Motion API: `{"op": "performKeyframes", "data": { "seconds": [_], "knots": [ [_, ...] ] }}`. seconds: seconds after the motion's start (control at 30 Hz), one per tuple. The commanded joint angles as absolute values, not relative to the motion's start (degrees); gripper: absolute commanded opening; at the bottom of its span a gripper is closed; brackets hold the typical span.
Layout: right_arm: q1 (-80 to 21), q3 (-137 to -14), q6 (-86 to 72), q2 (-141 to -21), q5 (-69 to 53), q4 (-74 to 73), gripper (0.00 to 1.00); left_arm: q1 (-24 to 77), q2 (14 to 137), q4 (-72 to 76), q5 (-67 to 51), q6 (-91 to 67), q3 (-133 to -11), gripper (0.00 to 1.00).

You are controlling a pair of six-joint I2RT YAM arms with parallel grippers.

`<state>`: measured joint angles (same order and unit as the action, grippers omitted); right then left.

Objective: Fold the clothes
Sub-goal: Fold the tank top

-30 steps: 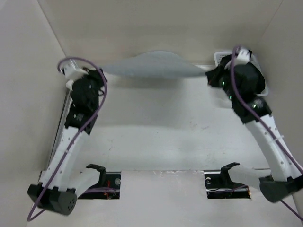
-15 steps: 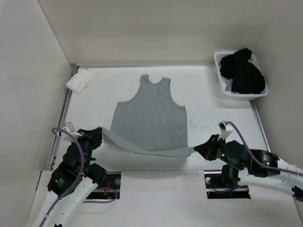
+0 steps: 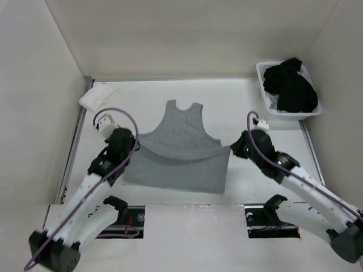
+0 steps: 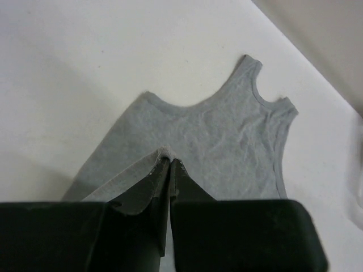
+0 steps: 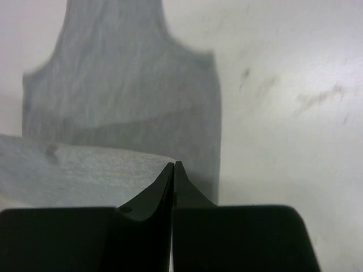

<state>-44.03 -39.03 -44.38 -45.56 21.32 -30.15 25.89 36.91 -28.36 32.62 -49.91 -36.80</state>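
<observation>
The clothes [image 3: 182, 127], a heather-grey tank top, lie flat mid-table with the shoulder straps pointing to the far side. The lower hem is lifted and doubled back over the body, stretched in a sagging line between both grippers. My left gripper [image 3: 135, 145] is shut on the hem's left corner, and its wrist view shows the fabric pinched at the tips [image 4: 168, 156] above the tank top [image 4: 227, 130]. My right gripper [image 3: 232, 149] is shut on the right corner; its tips [image 5: 174, 165] hold the raised grey panel over the tank top [image 5: 130, 79].
A white basket [image 3: 285, 114] with a heap of black garments [image 3: 292, 85] stands at the far right corner. A small folded white cloth [image 3: 97, 96] lies at the far left. Walls rise on the left, right and back.
Half a second ago both grippers held the hem low near the table's front edge. They have since carried it away from the bases, over the shirt's body, to about its middle.
</observation>
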Motion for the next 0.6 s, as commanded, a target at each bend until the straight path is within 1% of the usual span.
{"op": "performKeyframes", "data": {
  "seconds": [0.0,0.13,0.23,0.3,0.33,0.37,0.4,0.43,0.47,0.5,0.53,0.57],
  "knots": [
    [-28.92,-44.63,-33.32,-56.38,4.25,-7.59,0.0,21.16,51.63,-6.01,29.81,-45.35,-44.1,0.0],
    [-19.84,-55.07,-32.96,-71.94,-2.71,-2.03,0.0,13.68,70.35,-0.09,22.78,-46.14,-56.65,0.0],
    [-15.96,-63.69,-33.48,-82.4,-5.35,-0.79,0.0,11.65,82.84,-0.17,21.36,-44.92,-66.85,0.01],
    [-14.29,-70.9,-34.1,-90.76,-6.24,-1.23,0.01,10.68,91.71,-0.7,20.83,-43.34,-74.58,0.04],
    [-13.67,-74.67,-34.36,-94.88,-5.72,-1.4,0.04,10.42,96.28,-1.49,20.57,-41.85,-78.71,0.1],
    [-13.23,-78.27,-34.97,-98.84,-5.54,-1.75,0.12,10.15,100.5,-3.06,18.74,-40.79,-82.93,0.21],
    [-13.05,-81.27,-35.59,-102.27,-5.8,-2.28,0.25,9.8,103.94,-5.16,16.55,-40.0,-86.45,0.31],
    [-13.05,-83.21,-36.12,-104.65,-5.97,-3.33,0.38,9.36,105.71,-7.45,15.39,-40.16,-88.14,0.38],
    [-13.22,-83.58,-36.12,-105.37,-5.54,-4.04,0.46,9.36,105.82,-8.34,15.38,-40.43,-87.72,0.41],
    [-13.23,-82.19,-35.86,-105.03,-5.02,-3.69,0.5,9.18,104.43,-8.52,15.38,-41.21,-85.37,0.43],
    [-13.83,-79.57,-35.86,-103.99,-4.23,-2.3,0.51,9.36,101.72,-6.96,15.82,-41.31,-80.99,0.43],
    [-14.62,-75.89,-36.12,-102.06,-3.52,-0.63,0.51,9.79,97.51,-3.64,16.6,-42.0,-73.9,0.42]
  ]
}}
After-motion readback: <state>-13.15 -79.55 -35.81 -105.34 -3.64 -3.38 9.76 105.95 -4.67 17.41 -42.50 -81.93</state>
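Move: Each hand already pinches a corner of the tank top's hem, stretched between them above the table. The neckline lies about 30 cm ahead of the left hand, 20 cm to its right and 14 cm below; it lies 31 cm ahead of the right hand, 19 cm to its left and 12 cm below. The right armhole's lower corner is some 14 cm ahead of the right hand and 2 cm left; the white cloth sits roughly 38 cm ahead of the left hand, 23 cm left. Both hands sweep the pinched hem quickly forward side by side, nearly level, some 29 cm over the tank top's body towards the neckline, arching up about 3 cm on the way. Near the far end both sets of fingers open and let go of the hem corners; as the reach stops the left hand dips about 5 cm from its highest point and the right about 3, fingers still pointing forward and down over the cloth. ##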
